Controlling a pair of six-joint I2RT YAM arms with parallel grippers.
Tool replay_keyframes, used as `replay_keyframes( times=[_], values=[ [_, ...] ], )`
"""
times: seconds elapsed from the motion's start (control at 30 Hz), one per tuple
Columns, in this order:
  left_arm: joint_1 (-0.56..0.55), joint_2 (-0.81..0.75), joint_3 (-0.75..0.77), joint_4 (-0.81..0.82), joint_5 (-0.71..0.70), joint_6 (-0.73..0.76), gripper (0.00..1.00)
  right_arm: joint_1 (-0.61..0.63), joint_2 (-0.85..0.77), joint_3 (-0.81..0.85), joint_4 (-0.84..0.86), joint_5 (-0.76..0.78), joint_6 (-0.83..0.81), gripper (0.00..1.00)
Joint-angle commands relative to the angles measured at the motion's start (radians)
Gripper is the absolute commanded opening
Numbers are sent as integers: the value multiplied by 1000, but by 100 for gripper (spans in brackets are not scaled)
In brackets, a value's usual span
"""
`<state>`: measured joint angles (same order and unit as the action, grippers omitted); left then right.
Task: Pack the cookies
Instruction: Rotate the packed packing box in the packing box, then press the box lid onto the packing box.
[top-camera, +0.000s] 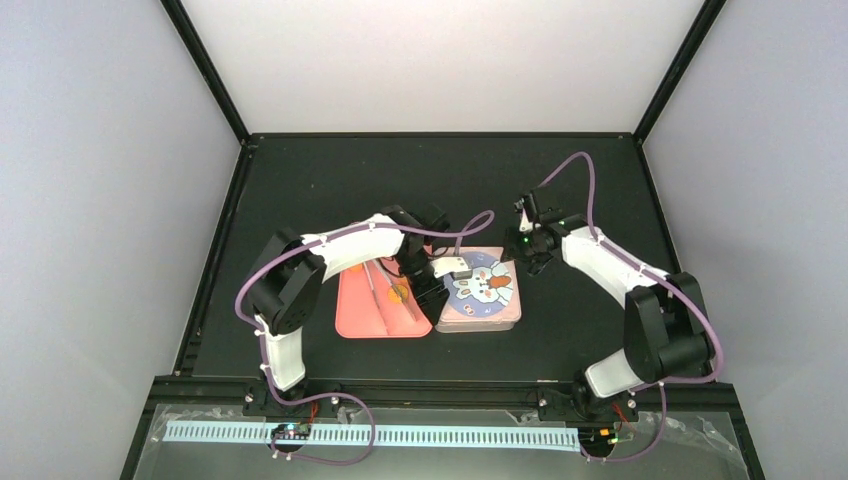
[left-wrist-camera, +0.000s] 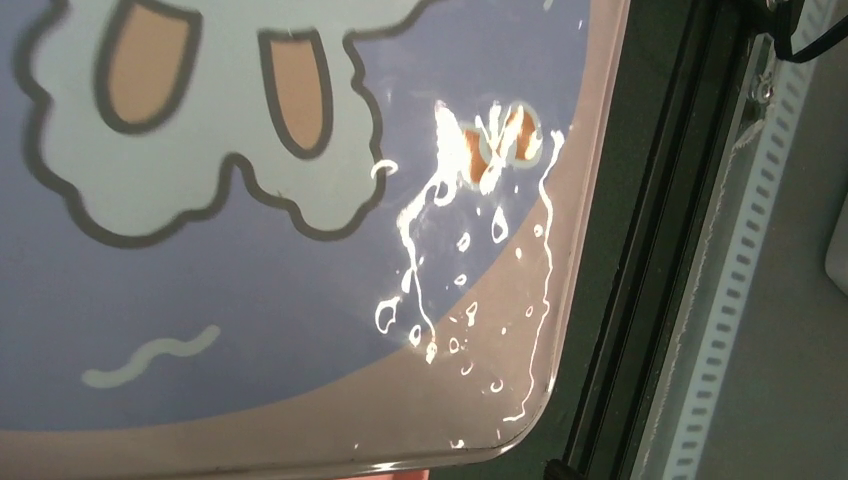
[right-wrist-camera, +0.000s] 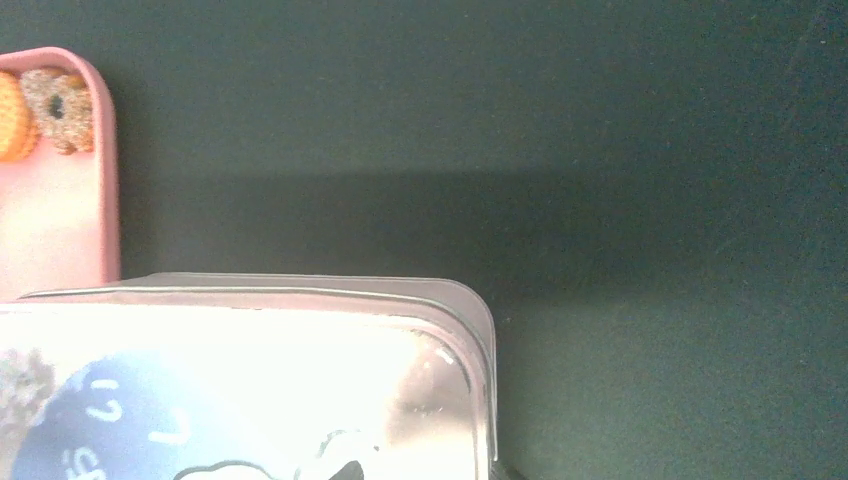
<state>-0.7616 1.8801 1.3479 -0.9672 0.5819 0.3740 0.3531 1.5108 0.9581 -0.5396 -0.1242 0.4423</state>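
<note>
A few orange cookies (top-camera: 398, 293) lie on a pink tray (top-camera: 360, 318). The right wrist view shows an orange cookie (right-wrist-camera: 12, 115) and a brown sprinkled one (right-wrist-camera: 58, 110) in the tray's corner (right-wrist-camera: 95, 190). Right of the tray stands a pink box with a blue cartoon lid (top-camera: 482, 292). My left gripper (top-camera: 437, 290) is down at the box's left edge. Its camera is filled by the lid (left-wrist-camera: 250, 300) and shows no fingers. My right gripper (top-camera: 527, 262) is at the box's far right corner, and that lid corner (right-wrist-camera: 440, 330) shows in its view.
Metal tongs (top-camera: 383, 292) lie lengthwise on the pink tray beside the cookies. The black table (top-camera: 440, 180) is walled by a black frame, and a perforated white strip (top-camera: 360, 436) runs along the near edge.
</note>
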Motion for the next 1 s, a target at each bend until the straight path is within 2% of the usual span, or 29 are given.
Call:
replay_keyframes(
  times=[0.0, 0.33, 0.43, 0.53, 0.6, 0.67, 0.8, 0.97],
  values=[
    [-12, 16, -24, 16, 28, 25, 61, -1, -67, -18, 7, -43, -11, 34],
    [-7, -11, -15, -3, -2, 26, 60, 17, -106, -71, 28, -64, 5, 36],
    [7, -46, 6, -35, 11, 36, 62, 40, -125, -74, 18, -21, 8, 36],
    [34, -93, 17, -50, 29, 42, 69, 39, -170, -93, 18, 0, 10, 40],
    [56, -106, 12, -34, 42, 26, 82, 40, -173, -96, 19, -18, 12, 44],
    [75, -102, 5, -6, 51, -5, 88, 39, -166, -99, 13, -24, 13, 50],
    [89, -80, -8, 81, 55, -97, 94, 39, -183, -132, 34, -29, 20, 57],
    [119, -42, -10, 174, 51, -213, 95, 37, -182, -164, 51, -56, 31, 59]
  ],
)
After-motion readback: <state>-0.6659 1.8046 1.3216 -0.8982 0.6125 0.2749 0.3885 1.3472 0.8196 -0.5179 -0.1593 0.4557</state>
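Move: The lidded packing box sits between the grippers. Its middle is about 5 cm ahead of the left hand, 8 cm to its right and some 4 cm lower; from the right hand it is about 8 cm back, 8 cm left and 4 cm lower. The pink cookie tray's middle is roughly 5 cm ahead and 11 cm left of the left hand, with the tongs lying in it about 3 cm ahead and 10 cm left. Ease the left gripper down and back about 1 cm at the lid's near left corner, then raise it while spreading its fingers nearly fully, and carry it some 4 cm forward along the box's left side, turning about 10 degrees counter-clockwise. Meanwhile lift the right gripper 2 cm and draw it back about 4 cm along the right edge, lowering again at the end, its fingers opening wider astride that edge. ##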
